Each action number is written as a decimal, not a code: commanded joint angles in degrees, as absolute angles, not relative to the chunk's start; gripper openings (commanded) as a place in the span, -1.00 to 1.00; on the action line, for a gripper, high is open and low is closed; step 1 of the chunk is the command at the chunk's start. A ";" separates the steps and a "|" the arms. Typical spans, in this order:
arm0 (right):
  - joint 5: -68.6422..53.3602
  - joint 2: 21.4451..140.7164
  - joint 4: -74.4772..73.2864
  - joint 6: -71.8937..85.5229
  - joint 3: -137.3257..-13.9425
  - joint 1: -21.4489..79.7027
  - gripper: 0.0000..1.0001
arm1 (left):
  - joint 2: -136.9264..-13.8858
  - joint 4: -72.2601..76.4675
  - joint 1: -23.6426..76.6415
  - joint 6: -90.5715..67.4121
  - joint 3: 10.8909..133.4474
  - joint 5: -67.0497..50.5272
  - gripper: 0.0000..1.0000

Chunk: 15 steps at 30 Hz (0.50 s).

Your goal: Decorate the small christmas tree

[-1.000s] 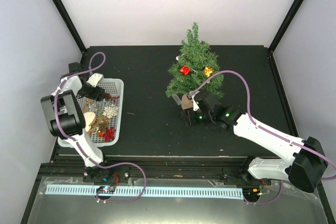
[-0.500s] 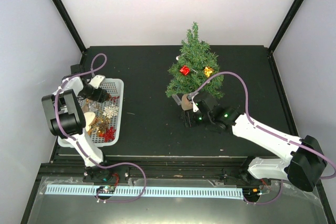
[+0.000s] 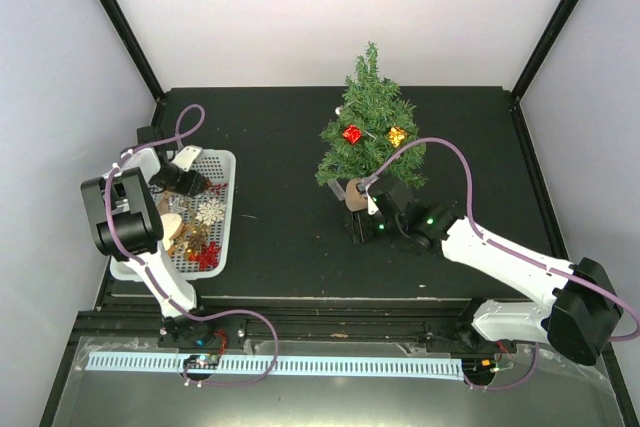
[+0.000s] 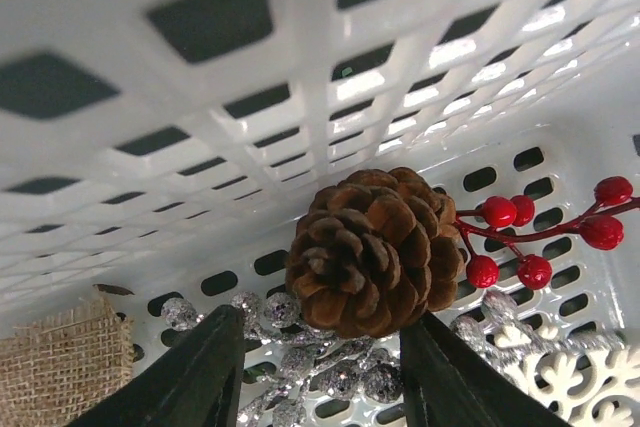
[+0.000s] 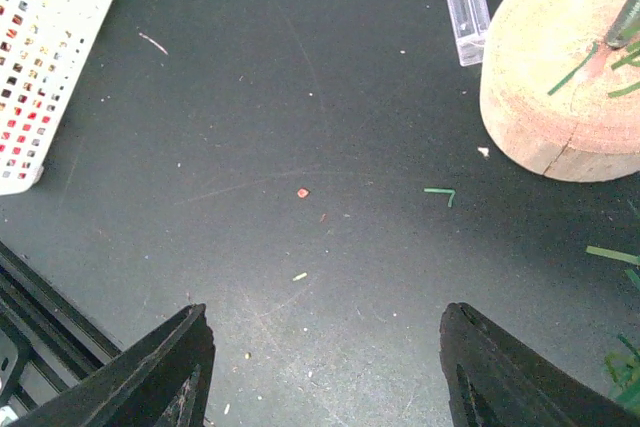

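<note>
The small christmas tree stands at the back middle of the table on its tan stump, with a red ornament and a gold one on it. My left gripper reaches into the white basket. Its jaws are open on either side of a brown pine cone; the right finger touches the cone and the left one stands apart. My right gripper hangs open and empty over bare table just left of the stump.
In the basket lie a red berry sprig, a silver glitter sprig, a burlap piece and a white snowflake. A clear plastic piece lies beside the stump. The basket's corner shows left of the right gripper.
The left gripper's jaws have narrowed towards the pine cone in the basket. The right gripper has shifted slightly left near the stump and kept its opening.
</note>
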<state>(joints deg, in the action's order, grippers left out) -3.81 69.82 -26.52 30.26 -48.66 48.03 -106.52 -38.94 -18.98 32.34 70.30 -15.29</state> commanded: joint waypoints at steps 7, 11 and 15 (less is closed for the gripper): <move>-3.48 69.79 -24.67 31.06 -47.12 48.32 0.25 | -104.88 -42.32 -18.63 33.21 69.71 -17.09 -0.49; -3.48 69.45 -24.52 31.33 -46.51 48.30 0.25 | -102.91 -43.78 -18.63 33.52 69.70 -17.76 -0.64; -3.35 68.62 -24.51 31.51 -46.08 48.26 0.25 | -101.00 -45.08 -18.63 33.96 69.57 -18.14 -0.83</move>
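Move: The silver berry sprig lies in the basket right between the left hand's fingertips, about 1 cm below the hand point. From that hand the pinecone sits some 2 cm ahead and 2 cm right, the red berries about 3 cm ahead and 5 cm right, and the white snowflake roughly 2 cm back and 5 cm right, all 1 to 2 cm lower. From the right hand the sprig is some 36 cm left, 12 cm ahead and 12 cm below. Low inside the basket beside the pinecone, the left hand closes its fingers from about half open to nearly shut, pinching the stems of the silver berry sprig while its downward pointing hardly changes. It eases right and back at first, then draws back more quickly, about 1.5 cm back and 1 cm right in all, rising slightly at the end, away from the pinecone and the basket's far wall. ##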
